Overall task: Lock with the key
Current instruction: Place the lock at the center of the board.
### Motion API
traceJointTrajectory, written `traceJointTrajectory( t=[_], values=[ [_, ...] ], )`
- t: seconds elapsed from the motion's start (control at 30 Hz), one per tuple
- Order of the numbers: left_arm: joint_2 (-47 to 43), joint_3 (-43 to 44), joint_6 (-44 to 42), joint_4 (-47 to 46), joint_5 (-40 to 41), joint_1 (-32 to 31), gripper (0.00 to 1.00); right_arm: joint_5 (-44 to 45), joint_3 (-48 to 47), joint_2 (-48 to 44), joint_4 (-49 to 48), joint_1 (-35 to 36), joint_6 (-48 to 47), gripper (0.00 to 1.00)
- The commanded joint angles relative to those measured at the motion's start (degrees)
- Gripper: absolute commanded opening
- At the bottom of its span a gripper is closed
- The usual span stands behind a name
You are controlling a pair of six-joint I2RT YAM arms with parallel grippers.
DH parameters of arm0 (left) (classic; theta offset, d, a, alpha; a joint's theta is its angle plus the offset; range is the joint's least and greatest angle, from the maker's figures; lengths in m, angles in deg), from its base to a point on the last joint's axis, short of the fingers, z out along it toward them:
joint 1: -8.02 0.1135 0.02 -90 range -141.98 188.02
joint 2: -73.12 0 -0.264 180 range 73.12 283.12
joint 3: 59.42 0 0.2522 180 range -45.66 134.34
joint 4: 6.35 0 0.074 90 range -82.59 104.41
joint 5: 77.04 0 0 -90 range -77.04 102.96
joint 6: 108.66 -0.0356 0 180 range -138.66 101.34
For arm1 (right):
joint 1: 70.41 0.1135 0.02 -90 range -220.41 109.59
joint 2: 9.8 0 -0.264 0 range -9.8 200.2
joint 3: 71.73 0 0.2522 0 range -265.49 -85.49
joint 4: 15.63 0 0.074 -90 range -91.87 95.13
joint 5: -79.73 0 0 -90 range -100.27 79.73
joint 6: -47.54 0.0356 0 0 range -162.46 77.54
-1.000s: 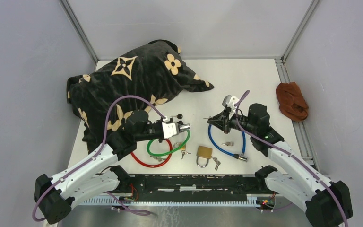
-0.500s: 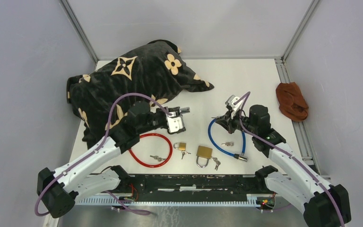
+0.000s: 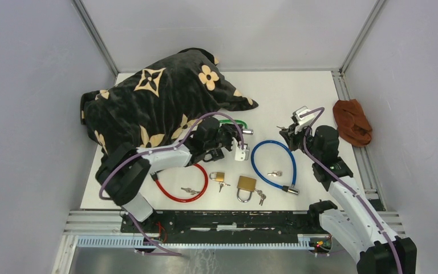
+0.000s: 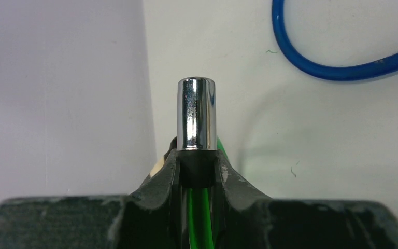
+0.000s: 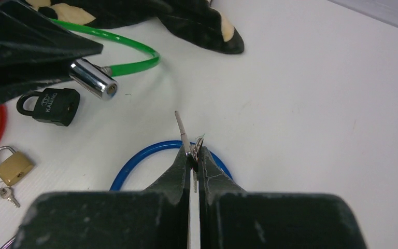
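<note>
My left gripper (image 3: 235,136) is shut on the chrome cylinder end (image 4: 197,114) of the green cable lock (image 3: 231,121). The cylinder sticks out past the fingertips, and the green cable (image 4: 199,218) runs back between the jaws. In the right wrist view the cylinder (image 5: 92,79) lies up and to the left, its open end facing my right gripper. My right gripper (image 5: 193,153) is shut on a small silver key (image 5: 181,129), whose blade points forward past the fingertips. The key is well apart from the cylinder. In the top view the right gripper (image 3: 287,133) hovers right of the left one.
A black patterned blanket (image 3: 154,97) fills the back left. A red cable lock (image 3: 197,185), two brass padlocks (image 3: 217,177) (image 3: 246,184), a blue cable lock (image 3: 262,171) and loose keys (image 3: 274,173) lie near the front. A black padlock (image 5: 52,106) sits under the cylinder. A brown cloth (image 3: 352,121) lies at the right.
The left arm has swung right and away from the front, carrying the green cable lock off the red one. The right arm has moved right and back with the key.
</note>
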Motion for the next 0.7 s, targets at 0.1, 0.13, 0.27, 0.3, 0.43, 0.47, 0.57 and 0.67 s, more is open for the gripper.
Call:
traceJointTrajectory(
  t=[0.1, 0.13, 0.27, 0.3, 0.43, 0.47, 0.57, 0.67],
  values=[
    [7.76, 6.56, -6.22, -8.94, -4.88, -0.92, 0.02, -2.52, 0.06, 0.54, -2.70, -0.75, -0.27, 0.00],
    [7.92, 6.17, -6.64, -7.72, -5.33, -0.92, 0.02, -4.27, 0.12, 0.90, -2.78, -0.78, -0.48, 0.00],
    [9.59, 4.00, -12.40, -0.95, -6.27, -1.41, 0.10, -11.09, 0.27, 4.18, -5.02, -0.70, 0.81, 0.00],
    [10.01, 3.92, -12.82, -0.02, -6.00, -1.46, 0.22, -12.55, 0.18, 5.16, -5.64, -0.79, 1.44, 0.00],
    [10.62, 4.37, -11.70, 3.29, -3.00, -1.39, 0.66, -15.91, 0.54, 8.32, -8.98, -0.56, 5.08, 0.00],
    [10.39, 4.43, -10.61, 3.85, -2.59, -1.39, 0.77, -16.60, 0.88, 9.01, -10.66, -0.16, 5.88, 0.00],
    [8.05, 4.89, -6.37, 8.62, -2.50, -1.75, 0.90, -16.65, 0.64, 12.24, -14.10, 1.91, 7.50, 0.00],
    [4.72, 5.93, 0.51, 15.85, -2.61, -2.83, 0.99, -15.52, -1.35, 17.24, -15.52, 5.35, 7.64, 0.00]
  ],
)
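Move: The bare spot near the board's centre where the green cable lock is to go lies about 12 cm below the left hand, some 3 cm to its right and 1 cm back. Counted from that hand, the black padlock is 10 cm left and 2 cm back, the blue cable loop's middle 15 cm right and 7 cm back, and the small brass padlock 8 cm left and 12 cm back. For the right hand, the green lock's chrome barrel is about 14 cm left, 3 cm ahead and slightly lower. The green cable lock, already pinched by its black collar, is carried down and a little right towards the board by the left hand, which then spreads its fingers wide around it while sinking on, about 8 cm in all, tipping some 15 degrees further down. Meanwhile the right hand, still gripping the key, swings about 5 cm left and 3 cm down over the blue loop, turning counter-clockwise. ##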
